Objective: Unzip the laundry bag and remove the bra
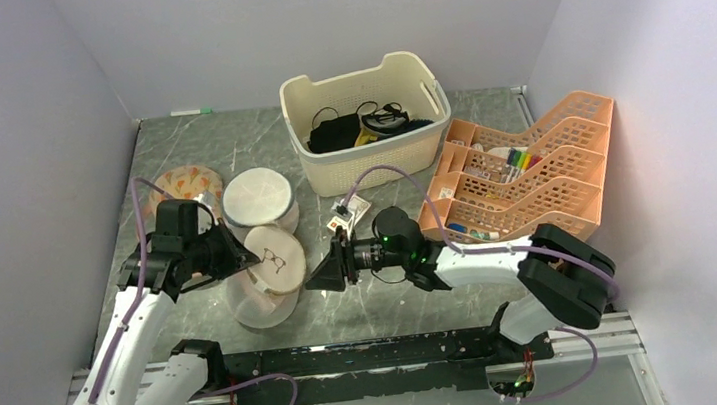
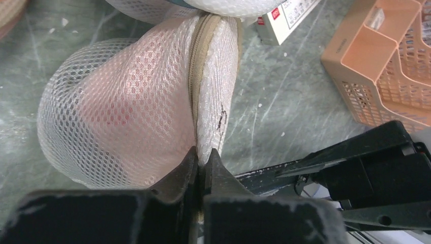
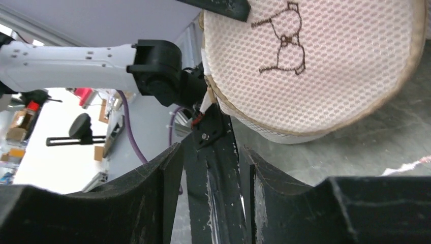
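The laundry bag [image 1: 265, 291] lies on its side at the table's near left, its beige face with the black glasses-like mark [image 1: 277, 262] turned toward the right arm. My left gripper [image 1: 243, 258] is shut on the bag's rim [image 2: 209, 137] beside the beige zipper [image 2: 195, 66], which looks closed. Something pink [image 2: 127, 96], probably the bra, shows through the mesh. My right gripper [image 1: 318, 270] is open and empty, a short way right of the beige face [image 3: 325, 76] and not touching it. Its fingers [image 3: 167, 168] frame a black bar.
A plain white round mesh bag [image 1: 259, 199] and a patterned round one [image 1: 184, 188] lie behind the laundry bag. A cream basket [image 1: 331, 170] holding dark clothes stands at the back. An orange desk organizer [image 1: 533, 179] is at the right, and a small card [image 1: 351, 212] lies in the middle.
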Tool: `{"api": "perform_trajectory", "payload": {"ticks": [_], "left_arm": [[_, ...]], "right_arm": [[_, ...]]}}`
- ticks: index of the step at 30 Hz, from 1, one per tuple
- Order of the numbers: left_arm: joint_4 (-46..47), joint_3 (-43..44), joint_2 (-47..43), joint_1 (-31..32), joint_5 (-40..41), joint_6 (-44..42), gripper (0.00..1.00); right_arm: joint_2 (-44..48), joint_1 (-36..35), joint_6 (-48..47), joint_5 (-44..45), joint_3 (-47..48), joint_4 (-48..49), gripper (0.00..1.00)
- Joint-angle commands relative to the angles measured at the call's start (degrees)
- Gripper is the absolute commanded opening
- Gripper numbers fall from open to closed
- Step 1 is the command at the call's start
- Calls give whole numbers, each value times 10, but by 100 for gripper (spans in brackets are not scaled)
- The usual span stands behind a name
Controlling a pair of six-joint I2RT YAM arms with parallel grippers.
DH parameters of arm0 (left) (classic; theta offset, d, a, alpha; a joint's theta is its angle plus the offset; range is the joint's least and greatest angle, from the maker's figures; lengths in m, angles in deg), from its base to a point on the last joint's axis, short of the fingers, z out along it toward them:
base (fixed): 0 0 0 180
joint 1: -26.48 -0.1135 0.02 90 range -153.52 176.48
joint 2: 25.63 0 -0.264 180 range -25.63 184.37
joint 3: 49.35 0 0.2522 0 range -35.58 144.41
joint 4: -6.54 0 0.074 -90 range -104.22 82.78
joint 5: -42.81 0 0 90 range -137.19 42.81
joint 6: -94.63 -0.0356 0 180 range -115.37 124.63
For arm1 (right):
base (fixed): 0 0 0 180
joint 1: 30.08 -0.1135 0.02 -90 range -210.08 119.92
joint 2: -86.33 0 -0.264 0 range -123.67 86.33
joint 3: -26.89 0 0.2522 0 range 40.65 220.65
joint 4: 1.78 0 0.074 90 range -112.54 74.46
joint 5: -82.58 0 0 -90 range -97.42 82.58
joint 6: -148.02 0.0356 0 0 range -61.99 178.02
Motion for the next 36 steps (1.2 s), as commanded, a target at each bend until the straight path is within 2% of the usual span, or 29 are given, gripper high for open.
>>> {"api": "perform_trajectory", "payload": {"ticks": [1,7,12,17,27,36], "left_arm": [[27,4,-5,-4,-52,0,7],[34,-2,-15,-4,-65,35,7],[41,-23,-36,-4,-69,101,7],[58,-48,-60,-4,-74,148,7],[56,-45,-50,-4,-82,150,7],[66,-47,-48,-4,-92,154,7]], "right_arm": [[-25,-4,74,-2,4,120,44],[-77,-24,120,-21,8,201,40],[-103,-62,92,5,38,166,40],[-104,-71,70,30,47,128,34],[-83,-72,38,77,44,66,28],[-82,-87,51,71,28,94,24]]}}
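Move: The laundry bag's zipper pull lies about 8 cm left of the right hand, 1 cm back and level in height. The bag's lid, with the bra drawing, is centred 8 cm left and 5 cm ahead of that hand; the second bag stands 18 cm ahead and 9 cm left, the small box 15 cm ahead and 8 cm right. From the left hand, already pinching the lid rim, the pull lies some 5 cm back, 1 cm right and 5 cm lower. Right hand reaches about 4 cm left towards the zipper pull, fingers narrowing, while left draws the pinched rim right. ##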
